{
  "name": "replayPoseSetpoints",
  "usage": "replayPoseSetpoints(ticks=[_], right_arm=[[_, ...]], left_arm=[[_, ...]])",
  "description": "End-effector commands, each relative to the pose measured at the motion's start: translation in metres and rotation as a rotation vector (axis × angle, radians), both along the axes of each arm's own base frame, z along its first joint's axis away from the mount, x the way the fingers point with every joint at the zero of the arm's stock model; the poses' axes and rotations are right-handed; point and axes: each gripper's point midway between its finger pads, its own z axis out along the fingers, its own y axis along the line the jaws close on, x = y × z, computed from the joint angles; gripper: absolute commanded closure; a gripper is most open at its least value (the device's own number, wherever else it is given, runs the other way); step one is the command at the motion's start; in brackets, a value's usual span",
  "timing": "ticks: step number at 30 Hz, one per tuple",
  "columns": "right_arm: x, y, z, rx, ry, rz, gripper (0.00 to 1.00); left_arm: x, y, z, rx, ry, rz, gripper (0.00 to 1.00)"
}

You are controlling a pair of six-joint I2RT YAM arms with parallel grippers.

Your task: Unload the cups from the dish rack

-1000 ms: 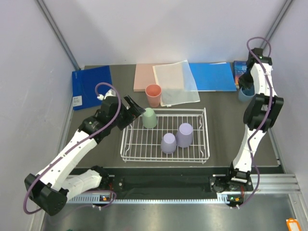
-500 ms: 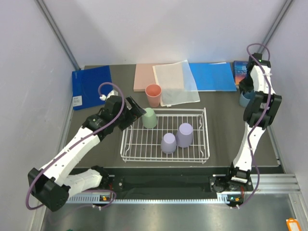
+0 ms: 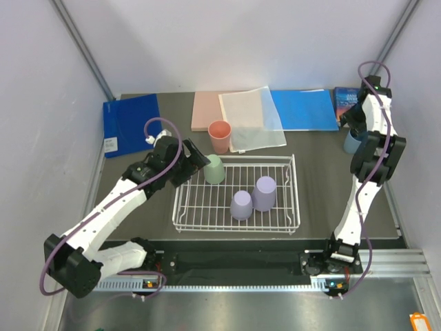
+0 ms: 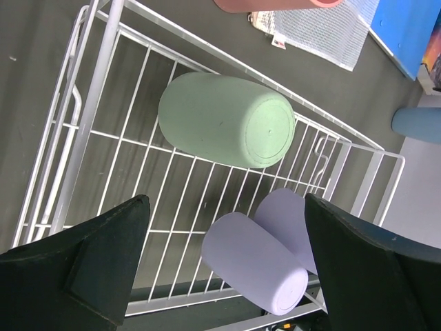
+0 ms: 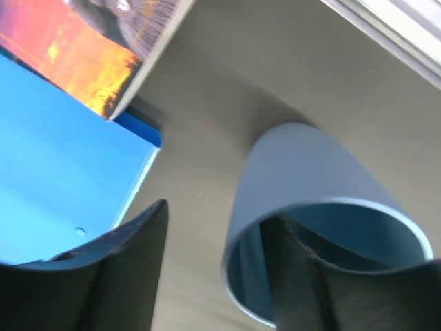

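The white wire dish rack (image 3: 185, 207) holds a pale green cup (image 3: 214, 169) and two lavender cups (image 3: 242, 205) (image 3: 264, 193), all bottom up. A salmon pink cup (image 3: 220, 136) stands upright on the table behind the rack. My left gripper (image 3: 196, 163) hangs open just left of the green cup (image 4: 224, 127), touching nothing. A light blue cup (image 3: 353, 142) stands on the table at the far right. My right gripper (image 5: 219, 214) straddles the wall of the blue cup (image 5: 310, 186): one finger is inside, and the other is outside with a gap.
Blue folders (image 3: 127, 124) (image 3: 306, 109), a tan board (image 3: 205, 110) and a white mesh sheet (image 3: 251, 121) lie along the back. A book (image 3: 343, 102) lies at the back right, close to the blue cup. Walls close in on both sides.
My right gripper has opened and let go of the light blue cup, which now stands on the table. My left gripper has crept a little closer to the green cup.
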Motion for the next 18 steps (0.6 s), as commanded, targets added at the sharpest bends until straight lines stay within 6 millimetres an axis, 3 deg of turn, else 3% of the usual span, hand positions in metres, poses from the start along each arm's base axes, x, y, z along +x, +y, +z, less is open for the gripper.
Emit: replayPoseSetpoints(ticks=[1, 4, 6, 10, 12, 15, 16, 17, 18], right_arm=[[0.017, 0.002, 0.033, -0.013, -0.117, 0.034, 0.38], [0.019, 0.011, 0.053, 0.002, -0.163, 0.055, 0.32], [0.022, 0.017, 0.080, -0.007, -0.221, 0.069, 0.29], [0.030, 0.043, 0.147, 0.005, -0.385, 0.112, 0.21], [0.024, 0.058, 0.188, 0.022, -0.484, 0.127, 0.17], [0.011, 0.092, 0.236, 0.034, -0.593, 0.217, 0.11], [0.006, 0.114, 0.246, 0.041, -0.614, 0.275, 0.10], [-0.007, 0.128, 0.272, 0.007, -0.669, 0.332, 0.09], [-0.015, 0.159, 0.269, 0.012, -0.659, 0.412, 0.07]], left_arm=[[0.005, -0.007, 0.010, -0.039, -0.029, -0.008, 0.02], [0.004, -0.010, 0.012, -0.051, -0.032, -0.023, 0.02], [0.005, -0.010, 0.014, -0.046, -0.047, -0.033, 0.02], [0.003, -0.005, 0.019, -0.015, -0.076, -0.047, 0.04], [0.004, 0.000, 0.019, 0.004, -0.087, -0.034, 0.04], [0.003, 0.006, 0.014, 0.041, -0.087, -0.034, 0.04], [0.001, 0.007, 0.011, 0.056, -0.075, -0.038, 0.04], [0.000, 0.008, 0.009, 0.073, -0.072, -0.050, 0.04], [0.000, 0.008, 0.008, 0.085, -0.067, -0.060, 0.05]])
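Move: My right hand is at the blue cup's rim, one finger inside the mouth; the cup's middle is about 3 cm back, 2 cm right and 4 cm below. The book lies some 14 cm ahead and 1 cm right, the blue folder about 13 cm ahead and 17 cm left, both 7 cm down. The green cup in the rack is roughly 45 cm left, 15 cm back and 2 cm lower; from my waiting left hand it is 8 cm ahead, 5 cm right and 10 cm down. I open my right fingers from about half to nearly wide, easing off the blue cup's wall with a small forward shift. Then I lift up and out of the mouth, faster and faster, rising some 17 cm and swinging about 8 cm left on the way, while the wrist tilts roughly 25 degrees so the fingertips swing forward. ##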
